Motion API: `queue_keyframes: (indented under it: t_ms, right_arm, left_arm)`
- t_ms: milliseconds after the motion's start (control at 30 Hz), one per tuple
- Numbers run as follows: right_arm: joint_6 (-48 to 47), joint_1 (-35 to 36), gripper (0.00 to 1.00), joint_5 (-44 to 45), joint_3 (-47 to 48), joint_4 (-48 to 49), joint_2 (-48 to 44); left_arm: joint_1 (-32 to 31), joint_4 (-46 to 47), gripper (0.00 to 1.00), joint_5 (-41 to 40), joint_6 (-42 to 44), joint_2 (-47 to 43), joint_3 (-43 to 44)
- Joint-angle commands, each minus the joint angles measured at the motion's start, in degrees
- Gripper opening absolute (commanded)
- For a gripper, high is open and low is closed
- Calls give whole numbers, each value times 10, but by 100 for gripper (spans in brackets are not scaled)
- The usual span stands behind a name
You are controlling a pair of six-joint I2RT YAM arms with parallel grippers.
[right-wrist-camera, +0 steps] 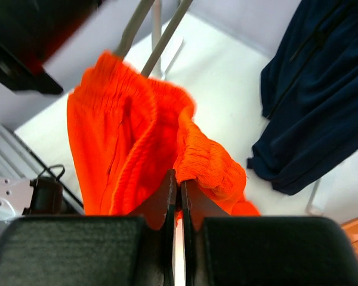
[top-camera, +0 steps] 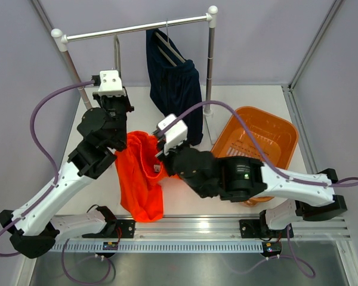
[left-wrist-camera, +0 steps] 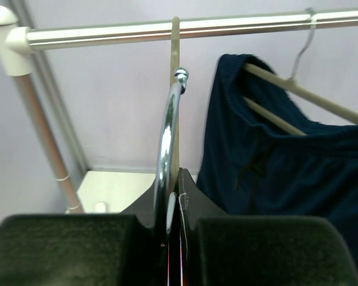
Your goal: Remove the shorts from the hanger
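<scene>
Orange shorts (top-camera: 140, 179) hang in a bunch from a hanger held high over the table. The hanger's chrome hook (left-wrist-camera: 169, 131) runs up between the fingers of my left gripper (left-wrist-camera: 176, 196), which is shut on it; in the top view that gripper (top-camera: 119, 83) sits at the upper left of the cloth. Two pale wooden bars of the hanger (right-wrist-camera: 158, 44) go into the shorts (right-wrist-camera: 125, 149) from above. My right gripper (right-wrist-camera: 179, 185) is shut on a gathered fold of the orange waistband, at the cloth's right edge (top-camera: 161, 161).
Navy shorts (top-camera: 176, 89) hang on a second wooden hanger from the rack's rail (top-camera: 137, 28), close behind both grippers. The rack's right post (top-camera: 210, 65) stands beside an orange basket (top-camera: 262, 140) at the right, partly under my right arm.
</scene>
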Motion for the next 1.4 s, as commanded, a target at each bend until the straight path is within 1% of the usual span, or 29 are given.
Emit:
queue_keyframes:
  t_ms: [0, 133, 233, 333, 367, 400, 433, 467, 500, 533, 567, 600, 667, 733, 767, 800, 900, 967, 1000, 1033, 1067, 1100, 1167, 1233, 1300, 1333, 1367]
  right_arm:
    - [-51, 4, 0, 62, 59, 35, -70]
    - [-90, 4, 0, 87, 66, 52, -112]
    - [-132, 4, 0, 122, 67, 71, -139]
    - [-185, 4, 0, 153, 58, 117, -164]
    - [-205, 4, 0, 160, 55, 158, -174]
    - [-253, 4, 0, 177, 53, 185, -177]
    - [-280, 4, 0, 185, 52, 208, -179]
    - [-309, 4, 0, 200, 52, 264, -177]
    - [-383, 4, 0, 207, 53, 300, -174]
    - [-423, 2, 0, 213, 53, 336, -169]
    - [-492, -1, 0, 219, 62, 410, -158]
    - [-514, -5, 0, 220, 62, 430, -151]
    - [-544, -36, 0, 215, 94, 436, -126]
    - [-553, -65, 0, 213, 119, 429, -113]
    - [-557, -97, 0, 210, 125, 431, -108]
    - [-557, -115, 0, 206, 129, 431, -107]
    - [-551, -181, 0, 187, 142, 439, -113]
    - [-561, -207, 0, 175, 144, 471, -117]
    - [-585, -229, 0, 173, 144, 491, -118]
    - [-603, -241, 0, 171, 144, 533, -116]
    - [-620, -251, 0, 168, 143, 555, -114]
    - [-659, -275, 0, 166, 143, 580, -112]
    - [-682, -297, 0, 163, 147, 620, -105]
    - [-680, -328, 0, 162, 153, 624, -105]
    - [-664, -343, 0, 157, 151, 614, -108]
    - [-654, -356, 0, 157, 150, 596, -114]
    - [-624, -359, 0, 151, 151, 580, -118]
  left_arm:
    - [5, 80, 0, -73, 41, 10, -8]
    - [23, 81, 0, -95, 45, 27, -6]
    - [39, 58, 0, -95, 23, 32, 1]
    - [51, 32, 0, -87, 0, 35, 3]
    - [52, 25, 0, -87, -2, 36, 2]
    - [53, 23, 0, -87, -5, 36, 1]
    - [54, 19, 0, -86, -7, 36, 0]
    - [54, 4, 0, -84, -12, 35, 2]
    - [54, -7, 0, -75, -29, 34, 5]
    - [54, -19, 0, -68, -41, 32, 9]
    - [54, -59, 0, -48, -68, 26, 16]
    - [54, -74, 0, -40, -78, 23, 18]
    - [54, -123, 0, -23, -101, 16, 26]
    - [53, -150, 0, 0, -131, 2, 27]
    - [53, -171, 0, 11, -133, -5, 24]
    - [53, -178, 0, 20, -158, -11, 17]
    - [53, -213, 0, 48, -181, -33, 14]
    - [53, -236, 0, 67, -190, -44, 7]
    - [53, -241, 0, 76, -197, -50, 4]
    - [53, -245, 0, 79, -200, -54, -7]
    - [53, -249, 0, 84, -202, -65, -11]
    - [53, -251, 0, 90, -205, -70, -16]
    - [53, -257, 0, 92, -209, -82, -27]
    - [53, -257, 0, 95, -210, -87, -33]
    - [53, -258, 0, 95, -208, -91, -37]
    - [53, -259, 0, 96, -208, -92, -37]
    - [53, -259, 0, 98, -208, -92, -37]
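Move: The orange shorts, pinched at the waistband by the right hand, still have the hanger's end inside them; their middle hangs about 2 cm ahead, 6 cm left and 13 cm below that hand. The basket lies some 16 cm ahead, 34 cm right and 35 cm below it. From the left hand, which holds the hanger, the orange shorts lie roughly 15 cm back, 5 cm right and 20 cm down, the navy shorts some 18 cm ahead, 15 cm right and 10 cm lower. The orange shorts are drawn off the hanger by the right hand, which keeps its pinch on the waistband and sweeps about 35 cm right and 26 cm up, later also 10 cm forward, swinging some 60 degrees clockwise and tilting up, to above the basket. The left hand keeps the hanger, easing slightly forward-left and down, then back and farther down, about 8 cm lower in all. ##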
